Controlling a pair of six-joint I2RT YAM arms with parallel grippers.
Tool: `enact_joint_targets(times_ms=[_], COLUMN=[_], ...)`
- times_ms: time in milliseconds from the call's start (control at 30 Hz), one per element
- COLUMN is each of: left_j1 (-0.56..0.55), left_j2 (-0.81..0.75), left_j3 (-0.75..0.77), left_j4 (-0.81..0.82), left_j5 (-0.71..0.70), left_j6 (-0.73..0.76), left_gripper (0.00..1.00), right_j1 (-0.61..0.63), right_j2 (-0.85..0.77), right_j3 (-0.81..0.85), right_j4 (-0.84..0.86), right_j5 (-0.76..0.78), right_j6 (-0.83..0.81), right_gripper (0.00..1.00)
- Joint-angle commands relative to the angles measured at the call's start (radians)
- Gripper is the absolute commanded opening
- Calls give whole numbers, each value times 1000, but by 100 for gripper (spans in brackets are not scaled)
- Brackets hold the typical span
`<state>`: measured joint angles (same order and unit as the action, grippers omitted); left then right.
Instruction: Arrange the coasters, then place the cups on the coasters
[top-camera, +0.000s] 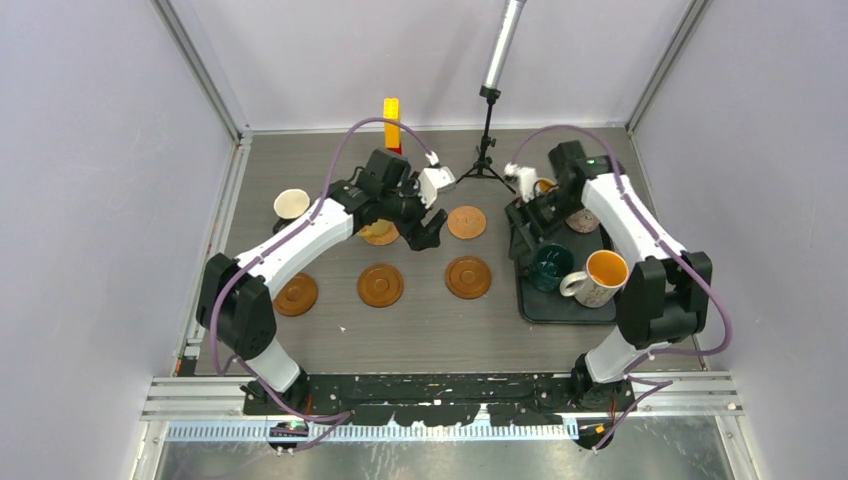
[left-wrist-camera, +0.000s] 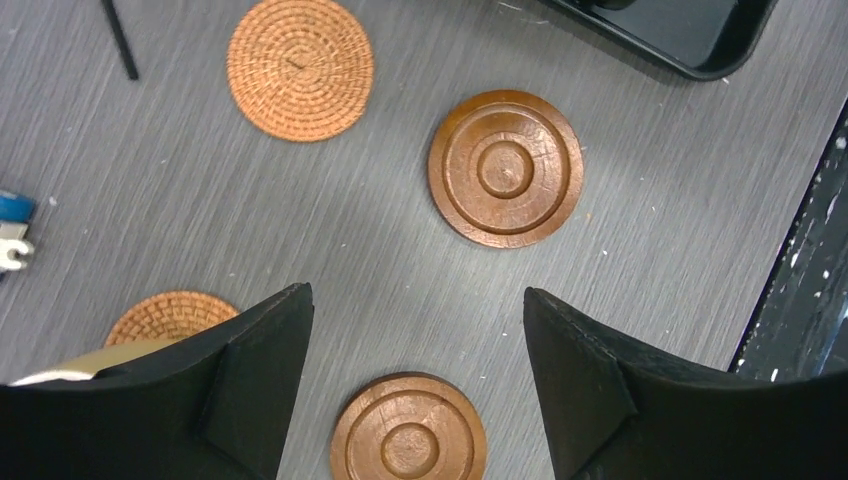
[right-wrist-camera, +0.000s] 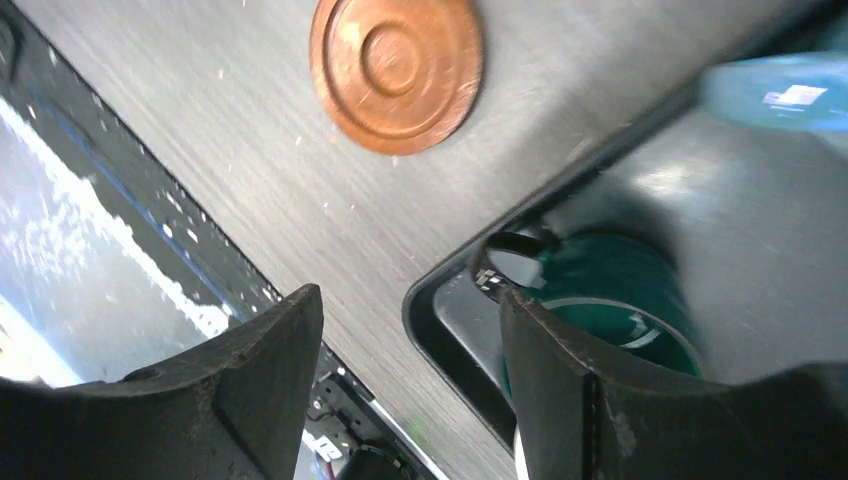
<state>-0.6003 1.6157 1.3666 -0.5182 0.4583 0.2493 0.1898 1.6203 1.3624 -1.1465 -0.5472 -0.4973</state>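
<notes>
Several brown coasters lie on the grey table: ringed wooden ones (top-camera: 296, 295) (top-camera: 381, 285) (top-camera: 468, 277) and a woven one (top-camera: 466, 222). Another woven coaster (top-camera: 380, 235) is partly hidden under my left arm. My left gripper (top-camera: 425, 228) hangs open and empty above them, a ringed coaster (left-wrist-camera: 408, 435) below its gap (left-wrist-camera: 415, 293). A cream cup (top-camera: 291, 204) stands at the back left. The dark green cup (top-camera: 548, 265) and a white patterned cup (top-camera: 597, 278) sit in the black tray (top-camera: 560, 310). My right gripper (top-camera: 525, 240) is open over the tray's left rim (right-wrist-camera: 440, 300), beside the green cup (right-wrist-camera: 610, 300).
A tripod pole (top-camera: 488, 140) and an orange-yellow upright block (top-camera: 392, 115) stand at the back. A light blue cup (right-wrist-camera: 780, 90) shows blurred farther back in the tray. An orange-inside cup (top-camera: 543, 186) peeks out behind my right wrist. Walls enclose the table on three sides.
</notes>
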Motion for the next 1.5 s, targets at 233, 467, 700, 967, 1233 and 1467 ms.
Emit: enact_joint_targets(times_ms=[233, 467, 700, 967, 1233, 1467], left_j1=[-230, -350, -421, -458, -466, -465], left_j2=[254, 517, 704, 788, 820, 776], left_j3=[293, 583, 803, 871, 888, 896], left_j4=[-88, -202, -260, -229, -199, -180], left_j5=[-111, -177, -211, -217, -243, -241], left_j6=[158, 127, 125, 115, 89, 55], left_gripper=[76, 74, 68, 55, 38, 9], right_j1=[-390, -507, -567, -617, -630, -633], right_j2=[-119, -149, -157, -147, -141, -137], right_j3=[176, 171, 162, 170, 173, 180], right_j4=[137, 213, 226, 222, 199, 191], right_j5=[-129, -133, -133, -153, -164, -189], right_j6=[327, 455, 473, 457, 431, 416], right_gripper=[73, 74, 75, 74, 74, 74])
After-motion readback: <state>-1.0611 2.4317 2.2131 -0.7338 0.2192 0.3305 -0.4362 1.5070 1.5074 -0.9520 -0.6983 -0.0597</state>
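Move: The green cup in the tray lies about 28 cm to the right of the left hand, 6 cm nearer the base and 12 cm lower, its handle facing that hand. The white cup stands some 9 cm right of the green cup and 2 cm farther back, the blue cup about 15 cm ahead of it. The bare brown coaster is 6 cm back and 9 cm right of the left hand. From the right hand, the green cup is about 5 cm right, 1 cm back and 7 cm below. Rightward and down, the left hand sweeps some 22 cm over to the green cup, sinking about 12 cm and easing back 5, turning roughly 20 degrees clockwise; its fingers close from wide and pinch the handle. Meanwhile the right hand clears out of the way, open, up and to the right and somewhat forward, away from the cup, swinging about 50 degrees clockwise, then waits. ##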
